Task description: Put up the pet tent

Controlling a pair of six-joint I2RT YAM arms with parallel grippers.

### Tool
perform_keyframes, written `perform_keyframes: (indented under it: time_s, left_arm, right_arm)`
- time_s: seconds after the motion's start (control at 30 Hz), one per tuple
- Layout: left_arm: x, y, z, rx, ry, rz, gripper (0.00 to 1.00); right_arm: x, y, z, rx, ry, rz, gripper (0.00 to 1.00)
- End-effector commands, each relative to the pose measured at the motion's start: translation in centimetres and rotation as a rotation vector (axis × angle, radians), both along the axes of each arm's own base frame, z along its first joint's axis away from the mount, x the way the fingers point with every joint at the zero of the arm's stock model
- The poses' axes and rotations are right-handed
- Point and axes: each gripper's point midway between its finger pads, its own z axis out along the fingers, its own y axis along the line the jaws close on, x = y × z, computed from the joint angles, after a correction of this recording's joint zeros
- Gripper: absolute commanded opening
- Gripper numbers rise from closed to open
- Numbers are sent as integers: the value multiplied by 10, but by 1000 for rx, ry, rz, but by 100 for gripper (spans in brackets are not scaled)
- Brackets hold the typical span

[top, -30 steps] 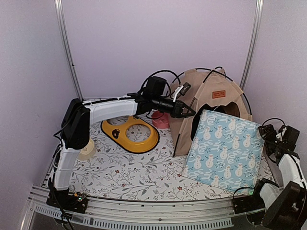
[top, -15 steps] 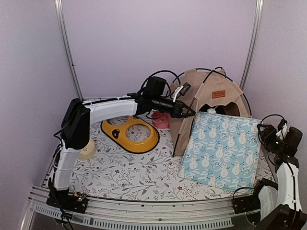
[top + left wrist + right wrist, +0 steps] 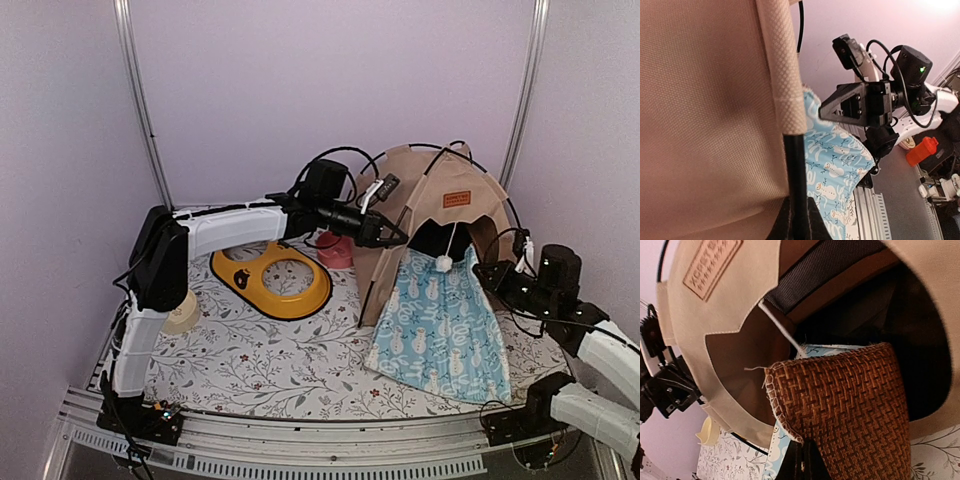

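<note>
The tan pet tent [image 3: 430, 195] stands at the back right, with its brown label [image 3: 456, 198] above the dark doorway and a white pom-pom [image 3: 441, 262] hanging in it. My left gripper [image 3: 393, 237] is shut on the tent's black pole [image 3: 796, 170] at the left front edge. A blue snowman cushion [image 3: 436, 325] droops from the doorway down to the table. My right gripper [image 3: 487, 272] is shut on the cushion's upper right corner. In the right wrist view that corner shows its brown woven underside [image 3: 850, 410] just above the closed fingers [image 3: 802, 460].
A yellow double-bowl feeder [image 3: 272, 278] lies left of the tent, with a pink bowl [image 3: 335, 250] behind it. A cream object [image 3: 183, 311] sits by the left arm's base. The flowered mat [image 3: 270, 365] covers the table. Purple walls stand close behind and to the sides.
My right arm swung left to the tent doorway and its gripper closed on the cushion's corner. The cushion went from a flat leaning slab to a drooping fold. The left arm stayed put.
</note>
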Motion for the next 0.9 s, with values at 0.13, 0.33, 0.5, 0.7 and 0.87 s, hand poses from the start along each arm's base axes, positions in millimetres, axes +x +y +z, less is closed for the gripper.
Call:
perform_keyframes:
  time_s: [0.13,0.33,0.5,0.7,0.87]
  left_arm:
    - [-46,-5,-5,25,32,-162,0]
    - [-59,7,-4,36,37,-196,0]
    - [-43,6,-16,81,54,-113,0]
    - [-17,3,-34,132,121,12,0]
    - [-3,5,-35,147,126,78,0]
  right_arm:
    - [74,5,-38,-302,137,-268,0]
    - [115,-28,-57,-466,192,-438,0]
    - [119,-3,-68,-495,241,-328,16]
    - [84,9,-47,-541,197,-276,52]
    - [59,-12,-30,-591,198,-308,68]
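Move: The mat hangs by its far right part from the right fingers, its middle about 9 cm back, 6 cm left and 11 cm lower. The tent's doorway, where it is being taken, centres some 8 cm ahead of the right hand, 5 cm left and 7 cm down. The white pompom dangles about 3 cm ahead and 6 cm left, nearly level. From the left hand, that doorway lies roughly 4 cm ahead, 8 cm to the right and 10 cm below. The mat's held part is carried through the doorway into the tent: the right hand swings briefly left, then drives about 12 cm forward and 7 cm down, curving back right and rolling its left side down some 25 degrees. There the fingers open wide and the hand backs off and up about 5 cm. The left fingers stay shut on the tent pole, drifting back 2 cm and partly returning. ##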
